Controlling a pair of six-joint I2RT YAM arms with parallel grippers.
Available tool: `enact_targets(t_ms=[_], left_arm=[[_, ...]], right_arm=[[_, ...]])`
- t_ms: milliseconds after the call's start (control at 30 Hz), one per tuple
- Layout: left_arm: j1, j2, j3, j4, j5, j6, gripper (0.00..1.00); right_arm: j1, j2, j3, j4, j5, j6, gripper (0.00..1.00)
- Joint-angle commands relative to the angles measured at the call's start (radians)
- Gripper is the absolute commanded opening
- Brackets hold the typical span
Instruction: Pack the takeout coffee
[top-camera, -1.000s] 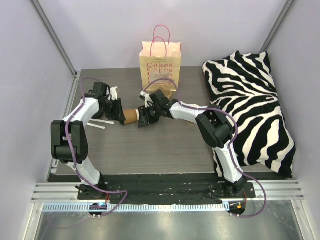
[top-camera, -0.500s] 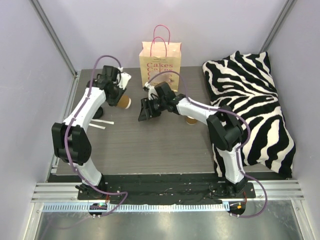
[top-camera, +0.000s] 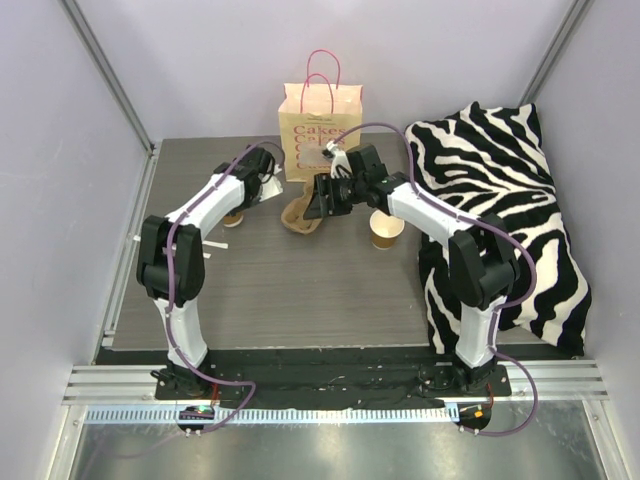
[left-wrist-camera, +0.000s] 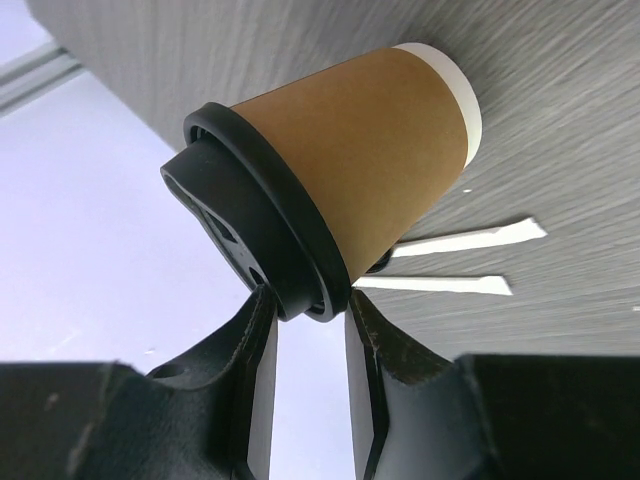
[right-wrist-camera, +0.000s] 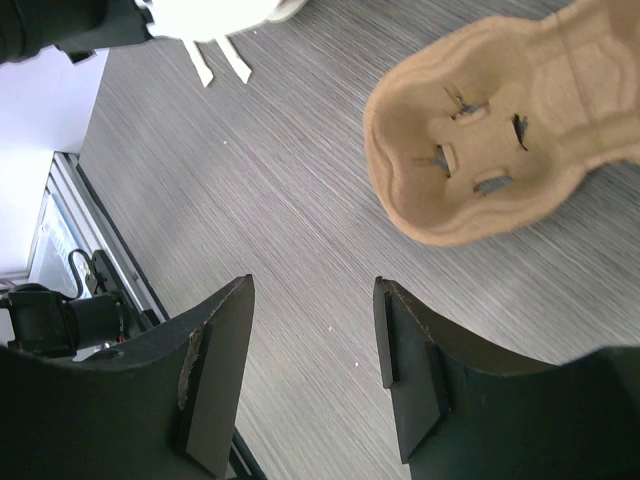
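Observation:
A brown paper coffee cup (left-wrist-camera: 370, 150) with a black lid hangs tilted in my left gripper (left-wrist-camera: 310, 305), whose fingers are shut on the lid's rim. From above, that cup (top-camera: 233, 217) shows under the left arm, with the left gripper (top-camera: 250, 198) left of the paper bag (top-camera: 320, 130). A moulded cardboard cup carrier (right-wrist-camera: 500, 130) lies flat on the table in front of the bag. My right gripper (right-wrist-camera: 312, 290) hovers open beside the cup carrier (top-camera: 303, 216) with nothing between its fingers. The right gripper (top-camera: 318, 203) is at the carrier's right end.
A second brown cup (top-camera: 385, 230) stands upright by the right arm. Two white strips (left-wrist-camera: 465, 240) lie on the table at the left. A zebra-striped pillow (top-camera: 500, 220) fills the right side. Walls close in the back and both sides.
The left arm has lifted the lidded cup from mid-table and swung it back and slightly left. The right gripper has drawn right toward the carrier and opened a little wider.

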Motion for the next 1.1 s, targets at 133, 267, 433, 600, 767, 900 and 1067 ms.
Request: enact_targets(t_ms=[133,267,433,600,767,900,1067], left_arm=[[-0.025,-0.007,-0.008,0.061,-0.086,0.053,0.37],[-0.033,-0.012,-0.013,0.051,-0.08,0.033,0.43],[-0.041,-0.009,-0.025,0.043,-0.074,0.007,0.48],[-0.045,-0.021,0.021,-0.015,-0.058,-0.03,0.58],[-0.051,-0.052,0.161,-0.173,0.002,-0.082,0.71],[-0.054,-0.072,0.388,-0.325,0.167,-0.174,0.86],[-0.054,-0.099,0.504,-0.376,0.51,-0.364,0.85]], right_arm=[[-0.004,-0.081,-0.011,-0.03,-0.009,-0.04,0.6],[-0.01,-0.085,-0.003,-0.038,-0.007,-0.049,0.61],[-0.024,-0.087,0.006,-0.052,-0.009,-0.057,0.62],[-0.027,-0.097,0.011,-0.064,-0.01,-0.067,0.62],[-0.03,-0.1,0.034,-0.081,-0.023,-0.075,0.63],[-0.044,-0.105,0.057,-0.092,-0.009,-0.081,0.63],[-0.078,-0.116,0.057,-0.104,0.039,-0.064,0.6]])
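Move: The lidded coffee cup is in the left hand's fingers, pinched at the lid edge; its middle sits about 3 cm right of the fingertips, 1 cm ahead and 5 cm below. The loose lid lies roughly 7 cm left of the hand and 2 cm back, the two white strips some 7 cm left and 6 cm back, the cardboard tray about 21 cm right and 4 cm ahead, all about 10 cm lower. From the right hand the cup is some 20 cm left, 2 cm ahead and 9 cm below. Almost in place at first, the left hand shifts by less than a centimetre or so while its fingers open wide and let go of the cup's lid. Then it lifts quickly up and to the right, away from the cup, by about 11 cm up and 6 cm sideways, its wrist tilting some 20 degrees so the fingers point less to the left. The empty right hand eases nearly 3 cm to the right, still open. ##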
